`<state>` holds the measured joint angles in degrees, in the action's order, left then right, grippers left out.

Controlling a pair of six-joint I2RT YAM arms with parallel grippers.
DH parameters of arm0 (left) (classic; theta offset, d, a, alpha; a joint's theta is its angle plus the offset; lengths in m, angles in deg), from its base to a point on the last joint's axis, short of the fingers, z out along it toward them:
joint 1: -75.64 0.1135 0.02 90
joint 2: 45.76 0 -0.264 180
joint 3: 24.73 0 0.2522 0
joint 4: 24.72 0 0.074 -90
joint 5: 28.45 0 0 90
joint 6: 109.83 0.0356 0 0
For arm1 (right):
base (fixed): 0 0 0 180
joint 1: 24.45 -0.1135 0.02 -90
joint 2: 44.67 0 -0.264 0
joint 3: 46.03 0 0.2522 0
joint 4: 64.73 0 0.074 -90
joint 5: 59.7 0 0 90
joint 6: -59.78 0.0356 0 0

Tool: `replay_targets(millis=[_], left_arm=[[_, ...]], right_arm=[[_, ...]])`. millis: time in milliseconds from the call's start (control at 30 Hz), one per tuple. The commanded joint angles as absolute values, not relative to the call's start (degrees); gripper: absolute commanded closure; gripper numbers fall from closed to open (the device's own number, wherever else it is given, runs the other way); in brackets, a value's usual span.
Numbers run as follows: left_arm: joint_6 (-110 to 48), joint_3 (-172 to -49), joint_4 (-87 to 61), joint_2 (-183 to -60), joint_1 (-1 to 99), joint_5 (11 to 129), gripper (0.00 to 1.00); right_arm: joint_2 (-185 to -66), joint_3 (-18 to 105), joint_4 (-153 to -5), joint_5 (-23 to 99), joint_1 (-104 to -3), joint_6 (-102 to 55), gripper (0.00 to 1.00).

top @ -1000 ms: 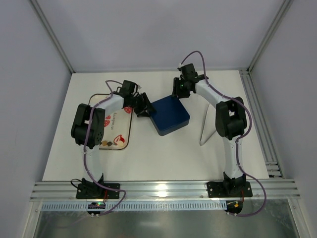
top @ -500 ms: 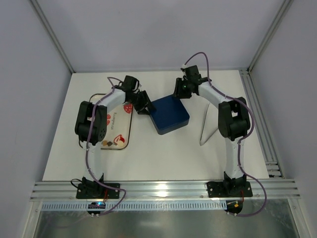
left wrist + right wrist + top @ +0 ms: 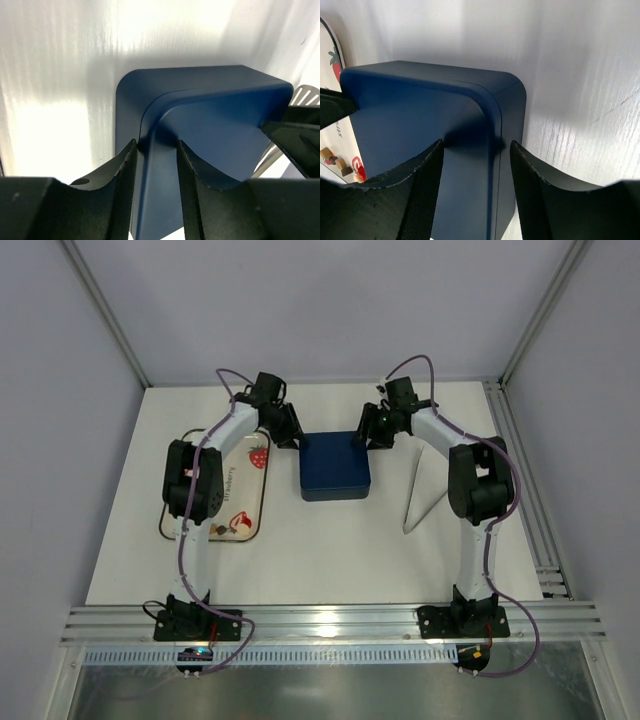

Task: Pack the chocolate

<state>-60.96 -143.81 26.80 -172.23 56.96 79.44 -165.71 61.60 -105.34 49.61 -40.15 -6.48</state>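
Observation:
The dark-blue box (image 3: 335, 467) sits closed mid-table, square to the edges. My left gripper (image 3: 293, 435) is at its far-left corner; in the left wrist view its fingers (image 3: 155, 143) press around that corner of the box (image 3: 215, 115). My right gripper (image 3: 370, 432) straddles the far-right corner, and its jaws (image 3: 476, 142) stand part open around it. Small brown pieces of chocolate (image 3: 215, 529) lie on the strawberry-printed board (image 3: 250, 502), and two of these pieces (image 3: 330, 152) show in the right wrist view.
A thin pale tool (image 3: 415, 495) lies on the table right of the box, its slotted end (image 3: 305, 95) showing past the box. The table's right edge carries a metal rail (image 3: 525, 490). Both arms' elbows stand over the table sides.
The box has turned from a diamond angle to square with the table. The left gripper moved farther back to its far-left corner. The left jaws narrowed and the right jaws widened.

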Motion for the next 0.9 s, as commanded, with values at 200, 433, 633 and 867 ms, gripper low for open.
replay_targets(millis=[200, 433, 633, 867], left_arm=[[-55.2, -153.1, 35.4, -172.9, 56.9, 70.8, 0.56], [-53.0, -152.4, 36.7, -164.3, 56.9, 69.5, 0.46], [-51.6, -139.5, 35.2, -147.9, 56.7, 69.9, 0.43], [-48.7, -121.1, 33.3, -126.2, 56.6, 68.4, 0.39]], right_arm=[[-157.6, 58.7, -109.4, 44.0, -36.2, -5.7, 0.39], [-145.2, 52.6, -104.1, 41.6, -35.6, -4.3, 0.33], [-130.9, 44.4, -101.7, 39.2, -35.6, -4.4, 0.28], [-110.0, 31.7, -99.3, 35.9, -35.6, -5.0, 0.08]])
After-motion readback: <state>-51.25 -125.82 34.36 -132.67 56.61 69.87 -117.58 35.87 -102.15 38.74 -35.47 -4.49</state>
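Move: At the closed box's far corners, both open grippers straddle its side edges: the box's middle lies about 8 cm right, 5 cm back and 4 cm below the left hand, and some 7 cm left, 5 cm back and 4 cm below the right. The strawberry tray's middle lies about 18 cm left and 11 cm back of the left hand, the tongs' about 14 cm right and 12 cm back of the right, both roughly 6 cm lower. Backing off the closed box, both hands part sideways at first, the right by some 5 cm and the left by 2, then sweep up and back, still spreading. Each ends roughly 17 cm higher and 10 cm back, the left 7 cm farther left towards the tray, the right 9 cm farther right. The fingers open wider and tip some 20 to 25 degrees outward to point more forward. ##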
